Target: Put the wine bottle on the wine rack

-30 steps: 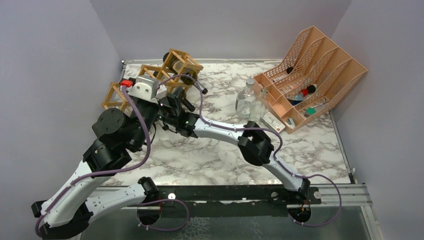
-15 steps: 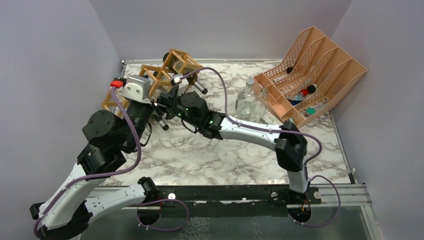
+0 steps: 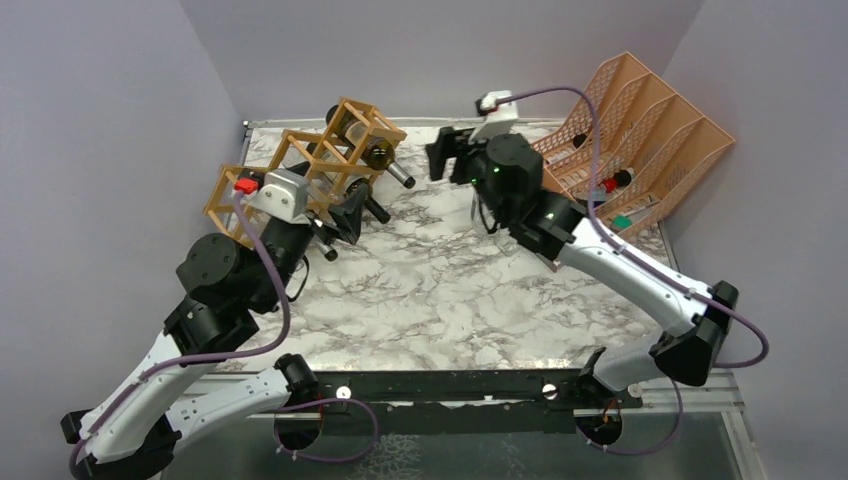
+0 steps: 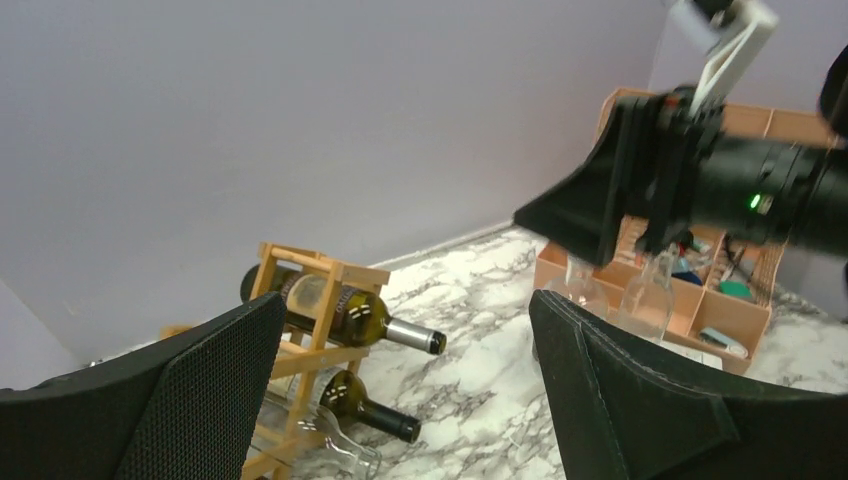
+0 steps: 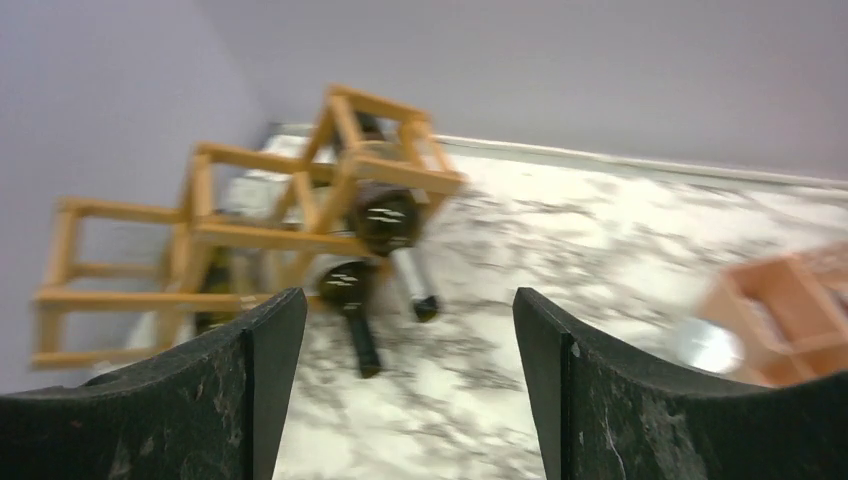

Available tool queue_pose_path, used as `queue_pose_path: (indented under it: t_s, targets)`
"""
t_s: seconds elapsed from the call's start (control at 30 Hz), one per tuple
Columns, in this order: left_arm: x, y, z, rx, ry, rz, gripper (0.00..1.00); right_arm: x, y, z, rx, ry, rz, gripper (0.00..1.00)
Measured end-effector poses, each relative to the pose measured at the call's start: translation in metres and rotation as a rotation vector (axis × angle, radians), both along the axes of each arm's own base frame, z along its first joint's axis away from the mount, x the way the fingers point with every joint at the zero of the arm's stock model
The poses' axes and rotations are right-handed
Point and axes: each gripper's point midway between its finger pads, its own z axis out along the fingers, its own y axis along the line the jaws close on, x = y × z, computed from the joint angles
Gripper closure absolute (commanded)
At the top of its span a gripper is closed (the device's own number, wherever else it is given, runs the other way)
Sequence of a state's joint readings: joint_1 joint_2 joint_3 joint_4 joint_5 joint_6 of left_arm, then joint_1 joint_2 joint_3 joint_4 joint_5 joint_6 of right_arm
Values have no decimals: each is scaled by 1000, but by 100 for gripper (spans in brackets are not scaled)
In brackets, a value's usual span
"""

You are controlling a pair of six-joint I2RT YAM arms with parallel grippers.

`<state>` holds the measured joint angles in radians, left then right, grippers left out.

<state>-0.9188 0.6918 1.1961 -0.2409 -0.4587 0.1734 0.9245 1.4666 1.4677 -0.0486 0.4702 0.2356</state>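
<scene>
The tan wooden wine rack [image 3: 300, 160] stands at the back left. Several bottles lie in its cells with their necks pointing right. The green wine bottle [image 3: 378, 156] with a silver neck is in a top cell. Below it lie a dark bottle [image 4: 372, 405] and a clear bottle [image 4: 320, 447]. My left gripper [image 3: 345, 218] hovers just in front of the rack, open and empty. My right gripper [image 3: 445, 155] hangs raised over the back middle of the table, well right of the rack. It faces the rack [image 5: 300, 190], open and holding nothing.
A salmon-orange perforated file organiser [image 3: 640, 130] with small items stands at the back right. Two clear glass bottles [image 4: 650, 295] stand upright in front of it, mostly hidden behind my right arm in the top view. Grey walls close in the left, back and right sides.
My right arm has drawn back from the rack, swinging right and up to the back middle of the table. The left arm has shifted only slightly and stays by the rack.
</scene>
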Motion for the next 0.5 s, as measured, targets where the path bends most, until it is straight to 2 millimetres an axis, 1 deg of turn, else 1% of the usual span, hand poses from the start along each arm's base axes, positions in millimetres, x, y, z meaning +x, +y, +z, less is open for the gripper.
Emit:
queue_pose_path:
  t_s: [0.07, 0.17, 0.27, 0.33, 0.4, 0.5]
  targets:
    - [3, -5, -12, 16, 14, -7, 1, 10, -40, 0, -38, 18, -96, 20]
    - [7, -16, -35, 42, 48, -24, 1, 22, -100, -5, -98, 53, -224, 19]
    - [11, -25, -54, 55, 79, -40, 1, 28, -147, -18, -151, 101, -316, 19]
    - [13, -32, -64, 57, 100, -52, 1, 31, -169, -31, -187, 142, -364, 19]
    - [15, -37, -69, 53, 113, -62, 1, 33, -184, -48, -226, 187, -393, 21]
    - [19, -45, -78, 38, 137, -70, 1, 30, -191, -82, -285, 265, -381, 26]
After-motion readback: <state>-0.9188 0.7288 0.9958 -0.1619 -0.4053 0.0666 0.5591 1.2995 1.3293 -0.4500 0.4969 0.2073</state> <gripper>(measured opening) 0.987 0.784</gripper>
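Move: The smaller clear bottle stands some 19 cm to the right of the right gripper and about 2 cm farther out, its middle some 26 cm below. The larger capped clear bottle is about 5 cm left of that bottle and 7 cm farther out; the white carton lies some 9 cm to its right, roughly level with it. From the left gripper the smaller clear bottle is some 45 cm right, 15 cm ahead and 35 cm lower. Swing the empty right gripper about 19 cm to the right, away from the rack to above the smaller clear bottle, sinking some 8 cm, mostly late, while turning it clockwise and tipping the open fingers down. Meanwhile lower the open left gripper about 8 cm, easing it rightward too, with its fingers tipping slightly down. ##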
